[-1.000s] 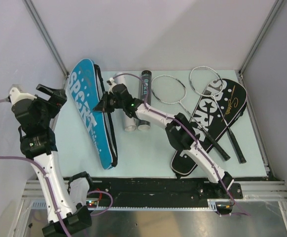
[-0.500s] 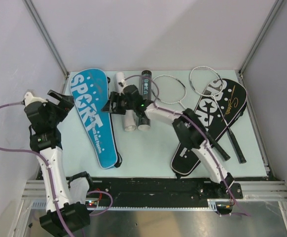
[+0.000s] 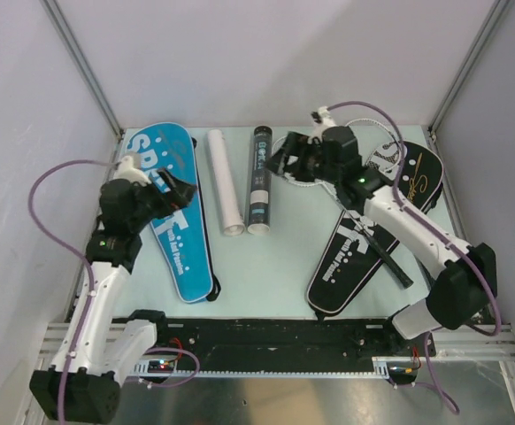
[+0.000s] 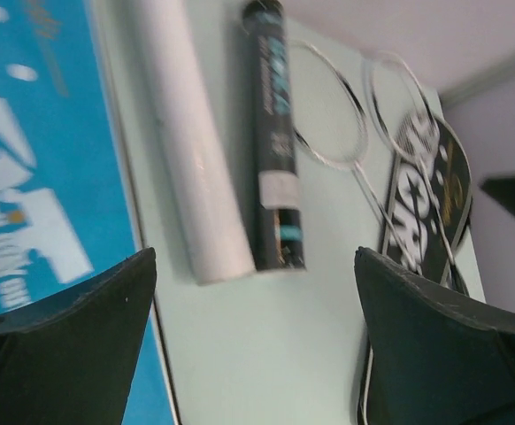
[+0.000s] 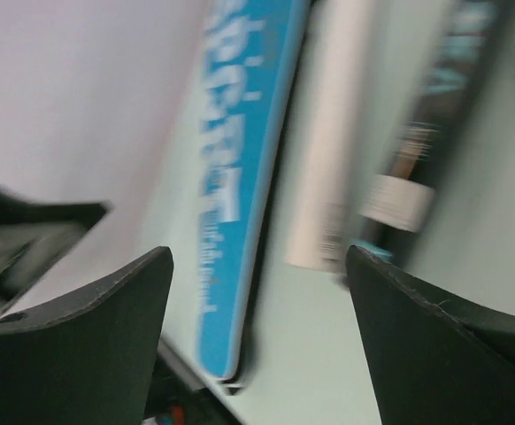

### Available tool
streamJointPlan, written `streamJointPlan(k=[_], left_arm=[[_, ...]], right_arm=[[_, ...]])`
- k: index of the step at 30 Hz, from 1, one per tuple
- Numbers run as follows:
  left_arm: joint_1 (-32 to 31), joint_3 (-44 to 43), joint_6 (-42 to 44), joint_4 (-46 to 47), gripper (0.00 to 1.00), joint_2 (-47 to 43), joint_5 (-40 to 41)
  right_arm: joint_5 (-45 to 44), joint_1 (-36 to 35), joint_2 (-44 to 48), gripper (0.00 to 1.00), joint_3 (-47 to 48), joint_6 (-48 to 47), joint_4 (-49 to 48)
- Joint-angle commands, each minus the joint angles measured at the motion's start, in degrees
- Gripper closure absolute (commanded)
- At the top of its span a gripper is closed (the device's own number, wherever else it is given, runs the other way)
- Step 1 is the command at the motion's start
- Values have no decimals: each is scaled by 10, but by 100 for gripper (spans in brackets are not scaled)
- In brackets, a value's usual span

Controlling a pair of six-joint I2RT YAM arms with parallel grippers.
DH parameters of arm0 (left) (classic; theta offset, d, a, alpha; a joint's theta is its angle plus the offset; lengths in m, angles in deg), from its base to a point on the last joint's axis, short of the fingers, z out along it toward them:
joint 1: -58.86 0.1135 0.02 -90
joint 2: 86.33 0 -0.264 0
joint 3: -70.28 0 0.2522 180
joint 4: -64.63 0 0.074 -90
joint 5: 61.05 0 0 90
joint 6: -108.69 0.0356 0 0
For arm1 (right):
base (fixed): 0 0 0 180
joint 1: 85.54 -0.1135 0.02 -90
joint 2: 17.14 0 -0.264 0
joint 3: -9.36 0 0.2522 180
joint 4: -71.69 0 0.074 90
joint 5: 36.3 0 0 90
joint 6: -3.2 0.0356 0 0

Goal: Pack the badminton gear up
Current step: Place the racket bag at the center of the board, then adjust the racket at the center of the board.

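Note:
A blue "SPORT" cover (image 3: 180, 248) lies flat at the left, and my left gripper (image 3: 176, 189) hovers open over its upper half, holding nothing. A white tube (image 3: 224, 181) and a black tube (image 3: 259, 177) lie side by side in the middle. My right gripper (image 3: 277, 165) stands open just right of the black tube, above one silver racket head (image 3: 315, 181). A second racket head (image 3: 364, 137) rests on the black cover (image 3: 364, 239). The left wrist view shows the blue cover (image 4: 27, 177), white tube (image 4: 191, 159), black tube (image 4: 275, 150) and my open left gripper (image 4: 256, 336). My right gripper (image 5: 257, 328) is empty.
Both racket shafts cross the black cover, their dark handles (image 3: 388, 264) pointing to the near right. Grey walls close in the table on the left, back and right. A black rail (image 3: 284, 336) runs along the near edge by the arm bases.
My right gripper opened, let go of the blue cover's edge and swung right to the rackets. The blue cover settled flat. My left gripper moved right, over the cover.

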Motion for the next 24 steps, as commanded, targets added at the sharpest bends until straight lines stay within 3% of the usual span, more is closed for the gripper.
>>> streamJointPlan(k=[1,7,9,17,24], left_arm=[[-90,10,57,24,6,5,-9],[-166,30,60,24,5,-1,-13],[-181,44,49,29,4,-6,-11],[-235,55,41,37,6,14,13],[-238,45,50,35,7,37,21]], right_arm=[[-111,59,19,16,-33,-143,175],[-274,139,11,17,-35,-288,292],[-289,180,7,18,-38,-322,314],[-97,311,-32,22,-47,-370,337],[-60,313,-102,19,-64,-362,335]])
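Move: The near racket, lying across the black racket bag, has its middle about 28 cm to the right of the right hand, roughly level fore-and-aft and some 29 cm below. The black bag's middle is 34 cm right and 6 cm nearer the base; the far racket about 43 cm right, 1 cm back. The black tube is 5 cm left and 13 cm ahead. From the left hand the near racket is 53 cm right, 6 cm ahead, 25 cm down. The right hand leaves the middle of the board empty and open, sweeping about 30 cm right and sinking some 19 cm to come over the near racket where its shaft meets the grip, while the wrist swings the fingers from pointing left and forward to steeply down. The left hand, also empty and wide open, comes in rightward some 11 cm from beside the blue bag towards the open board below the tubes, sinks and draws back a little, and turns about 25 degrees clockwise. ##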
